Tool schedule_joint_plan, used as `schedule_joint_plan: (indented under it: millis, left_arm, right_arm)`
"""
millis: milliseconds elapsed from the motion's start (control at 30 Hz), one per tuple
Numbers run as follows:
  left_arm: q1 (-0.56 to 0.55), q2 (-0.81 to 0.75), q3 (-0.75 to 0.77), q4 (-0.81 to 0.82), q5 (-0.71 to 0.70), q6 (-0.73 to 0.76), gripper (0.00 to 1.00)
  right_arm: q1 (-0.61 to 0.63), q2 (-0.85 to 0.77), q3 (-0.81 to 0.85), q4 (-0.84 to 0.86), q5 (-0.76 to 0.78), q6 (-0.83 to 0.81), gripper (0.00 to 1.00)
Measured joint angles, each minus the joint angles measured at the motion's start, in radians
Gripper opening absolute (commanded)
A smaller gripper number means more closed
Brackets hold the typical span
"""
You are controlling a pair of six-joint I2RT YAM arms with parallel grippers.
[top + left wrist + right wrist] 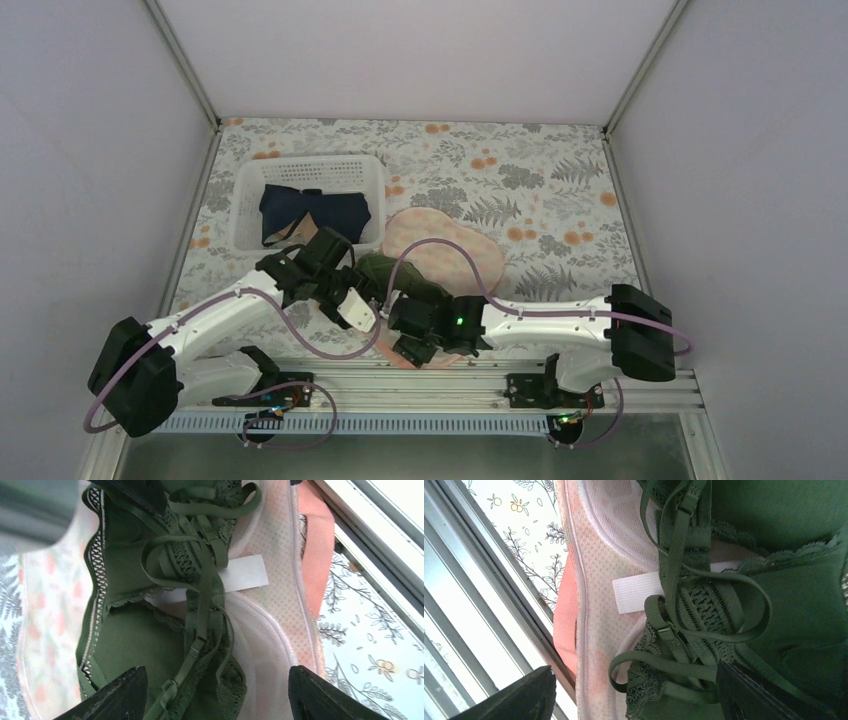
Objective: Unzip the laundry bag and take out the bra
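The laundry bag (450, 248) lies in the middle of the floral table, with its near end under both wrists. Its zip edge stands apart in the wrist views, showing the pale mesh lining (280, 595) (596, 580). The olive-green bra (377, 268) lies in that opening, cups and tangled straps showing (130, 645) (794, 595). My left gripper (357, 308) (217, 695) is open, its fingers standing either side of the bra and the mesh edge. My right gripper (404, 328) (634, 695) is open too, one finger by the rail and the other over the bra's straps.
A white slotted basket (250, 205) with a navy-blue cloth (315, 213) stands at the back left. The metal rail (430, 385) runs along the near edge, right beside the bag's end. A white label (245, 573) is sewn inside the bag. Walls enclose the table.
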Motion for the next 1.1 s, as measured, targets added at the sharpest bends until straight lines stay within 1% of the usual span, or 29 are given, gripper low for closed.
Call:
schedule_joint_plan:
  millis: [67,133,233,367,567,667,800,967,1067,1100]
  left_arm:
    - [0.000,0.000,-0.012,0.024,0.014,0.011,0.67]
    - [-0.001,0.008,-0.044,0.092,0.012,0.020,0.66]
    - [0.000,0.036,-0.107,0.190,-0.046,0.039,0.66]
    - [0.001,0.068,-0.160,0.253,-0.095,0.067,0.66]
    - [0.002,0.067,-0.191,0.336,-0.134,0.077,0.54]
    - [0.002,0.061,-0.196,0.351,-0.140,0.074,0.52]
    - [0.002,0.052,-0.196,0.370,-0.140,0.073,0.53]
    - [0.002,0.042,-0.196,0.374,-0.133,0.069,0.52]
    - [0.002,0.041,-0.198,0.383,-0.133,0.069,0.45]
    - [0.002,0.041,-0.203,0.392,-0.133,0.070,0.39]
  right_arm:
    - [0.006,-0.002,0.005,-0.015,0.026,-0.032,0.84]
    - [0.012,0.002,0.006,-0.045,0.058,-0.046,0.84]
    - [0.041,0.005,0.013,-0.066,0.085,-0.043,0.84]
    - [0.081,0.007,0.031,-0.065,0.103,-0.023,0.83]
    - [0.077,0.039,0.036,-0.072,0.112,-0.010,0.84]
    - [0.074,0.058,0.044,-0.078,0.136,-0.023,0.86]
    - [0.069,0.055,0.044,-0.070,0.160,-0.088,0.85]
    - [0.058,0.053,0.044,-0.038,0.159,-0.206,0.85]
    - [0.059,0.053,0.044,-0.028,0.166,-0.287,0.86]
    - [0.058,0.051,0.042,-0.024,0.167,-0.317,0.87]
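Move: Left hand: the green bra's left end lies about 4 cm ahead, 2 cm to the right and 6 cm below. From that hand, the white label is some 4 cm to the right and 3 cm back, and the basket about 20 cm ahead and 12 cm left. Right hand: the bra's strap loops are roughly 1 cm ahead, 1 cm left and 4 cm below, with the same label about 4 cm left and 3 cm ahead. The left hand dips about 5 cm onto the bra's left end while reaching forward, then eases on outward to some 3 cm in all and rises about 1 cm, its fingertips swinging forward and its fingers narrowing from well open to about half open around the bunched green fabric. The right hand stays within a centimetre or so over the strap loops, fingers still wide, and twists its wrist some 25 degrees, partly counter-clockwise, with the fingertips tilting forward and left. ##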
